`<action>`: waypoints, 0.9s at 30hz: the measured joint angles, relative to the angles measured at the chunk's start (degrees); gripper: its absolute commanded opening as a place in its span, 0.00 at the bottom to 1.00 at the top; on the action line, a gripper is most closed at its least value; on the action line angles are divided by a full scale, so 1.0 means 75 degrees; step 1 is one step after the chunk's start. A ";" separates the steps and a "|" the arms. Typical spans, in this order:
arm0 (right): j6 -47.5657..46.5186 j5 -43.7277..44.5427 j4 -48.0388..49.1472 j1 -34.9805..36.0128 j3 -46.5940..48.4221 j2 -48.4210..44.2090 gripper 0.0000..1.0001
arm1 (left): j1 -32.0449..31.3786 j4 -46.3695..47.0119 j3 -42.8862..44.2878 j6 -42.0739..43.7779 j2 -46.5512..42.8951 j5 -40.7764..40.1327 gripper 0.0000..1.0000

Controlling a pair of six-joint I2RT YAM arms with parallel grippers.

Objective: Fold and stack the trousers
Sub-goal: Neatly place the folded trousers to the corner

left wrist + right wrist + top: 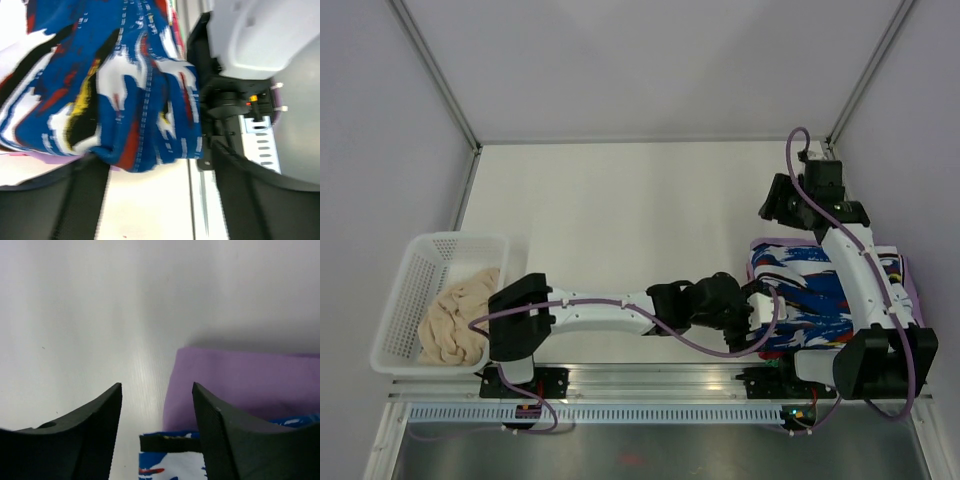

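Observation:
The trousers (805,290), in a blue, white and black print, lie folded at the right on a lilac garment (761,243). My left gripper (757,305) is at their left edge. In the left wrist view its dark fingers (60,200) stand wide apart and open, with the trousers' rounded fold (125,100) just past the tips and nothing gripped. My right gripper (776,205) hovers beyond the stack's far left corner. In the right wrist view the gripper (156,387) is open over bare table, above the trousers' black-banded corner (170,452) and the lilac garment (240,380).
A white mesh basket (415,262) at the left holds a cream fluffy bundle (460,315). An aluminium rail (650,375) runs along the near edge. The right arm's base (260,55) stands close beside the trousers. Frame posts and pale walls bound the table.

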 measured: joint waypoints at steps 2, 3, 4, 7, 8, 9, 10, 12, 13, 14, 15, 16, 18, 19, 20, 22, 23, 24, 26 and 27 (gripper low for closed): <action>-0.0172 -0.0195 0.0012 -0.0029 0.0697 0.0085 0.80 | -0.0093 -0.0169 0.0012 -0.0131 -0.0117 -0.0055 0.96; -0.0256 -0.0286 -0.0032 -0.0035 0.1026 0.0108 0.87 | -0.0093 -0.0271 0.0044 -0.0216 -0.0187 -0.0067 0.97; -0.0318 -0.0388 -0.0038 -0.0035 0.1434 0.0119 0.92 | -0.0067 -0.0417 0.0122 -0.0367 -0.0277 -0.0070 0.98; -0.0516 -0.0466 -0.0105 -0.0035 0.2704 0.0131 0.98 | 0.0219 -0.0903 0.0635 -0.0956 -0.0571 -0.0055 1.00; -0.0554 -0.0463 -0.0105 -0.0032 0.3075 0.0128 0.98 | 0.0396 -0.1035 0.0883 -0.1183 -0.0659 -0.0052 1.00; -0.0597 -0.0437 -0.0111 -0.0035 0.3410 0.0125 0.98 | 0.0641 -0.1131 0.1110 -0.1405 -0.0764 -0.0035 1.00; -0.0618 -0.0405 -0.0093 -0.0035 0.3675 0.0105 0.98 | 0.0909 -0.1224 0.1300 -0.1647 -0.0883 0.0015 1.00; -0.0615 -0.0370 -0.0015 -0.0035 0.3963 0.0009 0.98 | 0.1626 -0.1448 0.1614 -0.2145 -0.1113 0.0096 1.00; -0.0615 -0.0370 0.0017 -0.0035 0.4013 -0.0044 0.98 | 0.1941 -0.1574 0.1754 -0.2346 -0.1177 0.0079 1.00; -0.0615 -0.0391 0.0029 -0.0035 0.4068 -0.0099 0.98 | 0.2363 -0.1757 0.1947 -0.2582 -0.1212 0.0032 1.00; -0.0615 -0.0463 0.0073 -0.0035 0.4118 -0.0143 0.98 | 0.2795 -0.1955 0.2136 -0.2786 -0.1215 -0.0073 1.00; -0.0615 -0.0527 0.0137 -0.0035 0.4130 -0.0169 0.98 | 0.3220 -0.2177 0.2305 -0.2940 -0.1215 -0.0184 1.00; -0.0600 -0.0702 0.0350 -0.0035 0.4135 -0.0204 0.98 | 0.3896 -0.2614 0.2495 -0.3118 -0.1215 -0.0481 1.00; -0.0597 -0.0807 0.0434 -0.0035 0.4167 -0.0195 0.98 | 0.4237 -0.2859 0.2591 -0.3162 -0.1215 -0.0609 1.00; -0.0597 -0.0935 0.0490 -0.0035 0.4255 -0.0146 0.98 | 0.4537 -0.3092 0.2655 -0.3203 -0.1215 -0.0723 1.00; -0.0583 -0.1303 0.0807 -0.0035 0.4398 -0.0003 0.98 | 0.5132 -0.3622 0.2888 -0.3322 -0.1186 -0.0810 1.00; -0.0554 -0.1489 0.1067 -0.0035 0.4403 0.0061 0.98 | 0.5415 -0.3911 0.3110 -0.3407 -0.1128 -0.0796 1.00; -0.0498 -0.1676 0.1320 -0.0035 0.4398 0.0131 0.98 | 0.5703 -0.4188 0.3386 -0.3480 -0.1037 -0.0761 1.00; -0.0388 -0.1947 0.1775 -0.0035 0.4392 0.0283 0.98 | 0.6382 -0.4570 0.4030 -0.3625 -0.0799 -0.0647 0.99; -0.0350 -0.2063 0.1999 -0.0032 0.4386 0.0364 0.98 | 0.6755 -0.4707 0.4255 -0.3669 -0.0729 -0.0656 1.00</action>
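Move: The folded trousers lie on top of the pile in the near right corner. From my left hand, just off their near left corner, their middle is about 17 cm to the right, 9 cm ahead and 3 cm down. From my right hand, just past their far left corner, it is some 16 cm back, 10 cm to the right and 6 cm down. The purple cloth under them has its middle about 14 cm back, 12 cm right and 9 cm below my right hand. I clear both empty hands away from the placed trousers, opening the already parted fingers fully. My right hand rises nearly 30 cm with a little forward, tilting up some 45 degrees until its fingers are about level. My left hand lifts first, then sweeps forward about 35 cm and left some 27 cm over the bare table, swinging counter-clockwise from pointing right to pointing more forward. ##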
